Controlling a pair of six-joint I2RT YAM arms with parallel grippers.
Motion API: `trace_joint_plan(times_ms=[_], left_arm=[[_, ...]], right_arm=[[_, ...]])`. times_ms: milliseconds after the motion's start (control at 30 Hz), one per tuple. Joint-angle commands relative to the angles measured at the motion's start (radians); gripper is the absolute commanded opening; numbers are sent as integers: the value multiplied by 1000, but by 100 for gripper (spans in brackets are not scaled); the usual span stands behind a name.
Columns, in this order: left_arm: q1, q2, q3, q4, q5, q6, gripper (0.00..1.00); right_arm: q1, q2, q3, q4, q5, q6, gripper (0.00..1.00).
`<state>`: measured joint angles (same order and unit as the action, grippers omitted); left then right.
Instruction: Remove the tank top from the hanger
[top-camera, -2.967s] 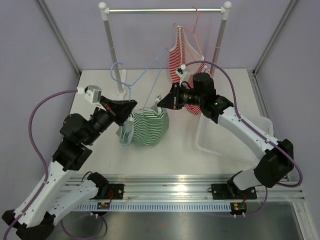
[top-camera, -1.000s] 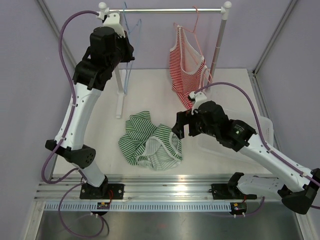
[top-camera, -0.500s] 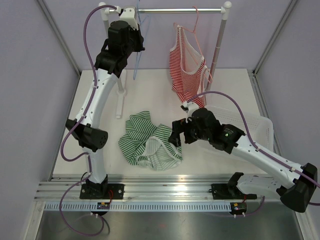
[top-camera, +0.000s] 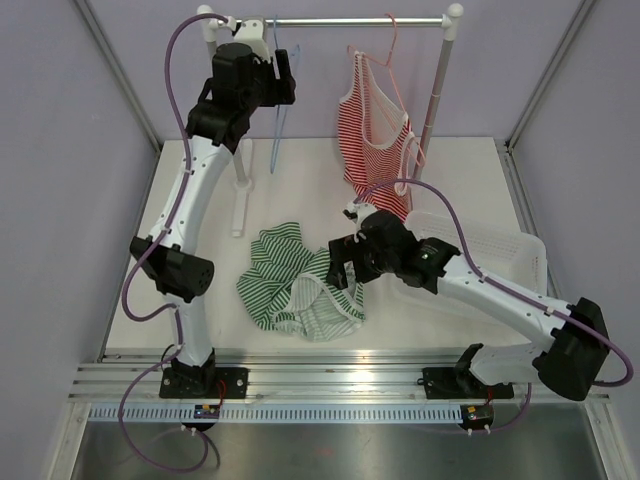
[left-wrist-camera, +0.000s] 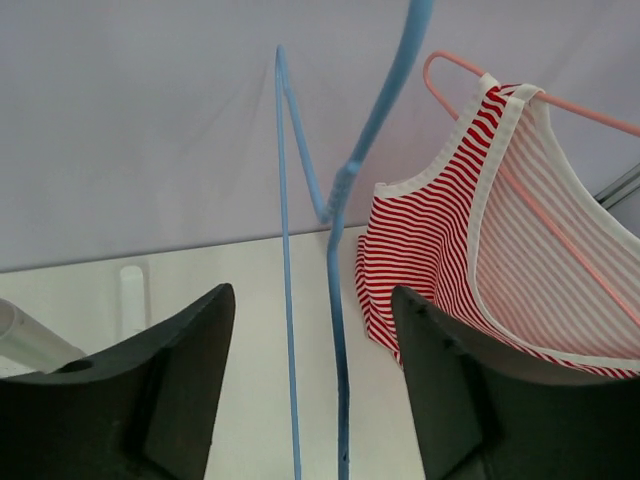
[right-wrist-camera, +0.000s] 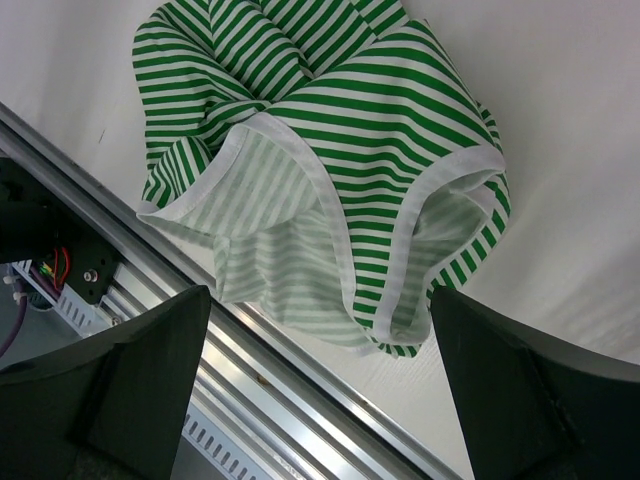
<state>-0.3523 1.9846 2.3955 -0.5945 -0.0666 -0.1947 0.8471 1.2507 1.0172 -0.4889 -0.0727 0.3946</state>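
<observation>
A green-striped tank top (top-camera: 300, 290) lies crumpled on the table, off its hanger; the right wrist view shows the same tank top (right-wrist-camera: 330, 130) from above. The bare blue hanger (top-camera: 275, 110) hangs from the rail (top-camera: 340, 20). My left gripper (top-camera: 283, 75) is up at the rail and open, and the blue hanger's wires (left-wrist-camera: 340, 300) pass between its fingers untouched. My right gripper (top-camera: 340, 272) hovers open just over the green top's right edge with nothing in it. A red-striped tank top (top-camera: 372, 130) stays on a pink hanger (left-wrist-camera: 450, 75).
A clear plastic basket (top-camera: 500, 262) stands at the right, under my right arm. The rack's white posts (top-camera: 225, 90) rise at the back. An aluminium rail (right-wrist-camera: 300, 390) runs along the table's near edge, close to the green top.
My left gripper has opened and let go of the blue hanger, which now hangs on the rail. My right gripper has shifted left, closer to the green top.
</observation>
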Motion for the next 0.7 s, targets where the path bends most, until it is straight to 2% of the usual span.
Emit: trace_joint_plan(times_ms=[0,100,133,300,433,600,667], left_arm=[[4,-124,-36,-11,-28,1,75],[4,-245,-135,-37,-70,-11,86],[4,-277,-169,-42,-79,-15,99],[4,-548,-395,-91,-143,-135,99],[4,-752,-666,-67,-113,-221,99],[4,-990,-892,-74,-139,-255,99],[3,-1041,-964,-105,-166,-247,99]], right_arm=[[6,65,84,53,1,-36,99],[18,130,119,96,14,-65,100],[23,148,130,96,19,-72,100],[55,297,240,110,56,-109,99],[96,467,357,72,146,-170,100],[142,634,497,-16,183,-194,100],[161,699,520,-36,200,-185,99]])
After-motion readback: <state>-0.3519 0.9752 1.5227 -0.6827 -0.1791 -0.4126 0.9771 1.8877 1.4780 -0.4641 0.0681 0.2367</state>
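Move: Below the right hand's open fingers, roughly 16 cm down, the green tank top lies crumpled, its middle about 9 cm to the left and 3 cm ahead. The white basket is some 29 cm to that hand's right and 8 cm farther out; the hanging red tank top is around 28 cm ahead, 9 cm right and 8 cm higher. From the left hand, still around the blue hanger, the green tank top is about 29 cm back, 4 cm right and 40 cm below. Swinging left by about 12 cm while reaching forward and sinking some 6 to 7 cm, the right hand closes in over the green tank top's middle, fingers kept wide and dipping steeper as the descent quickens at the end. Meanwhile the left fingers finish opening and come free of the blue hanger; that hand pulls back about 25 cm and drifts left, arching up a little and down again. ##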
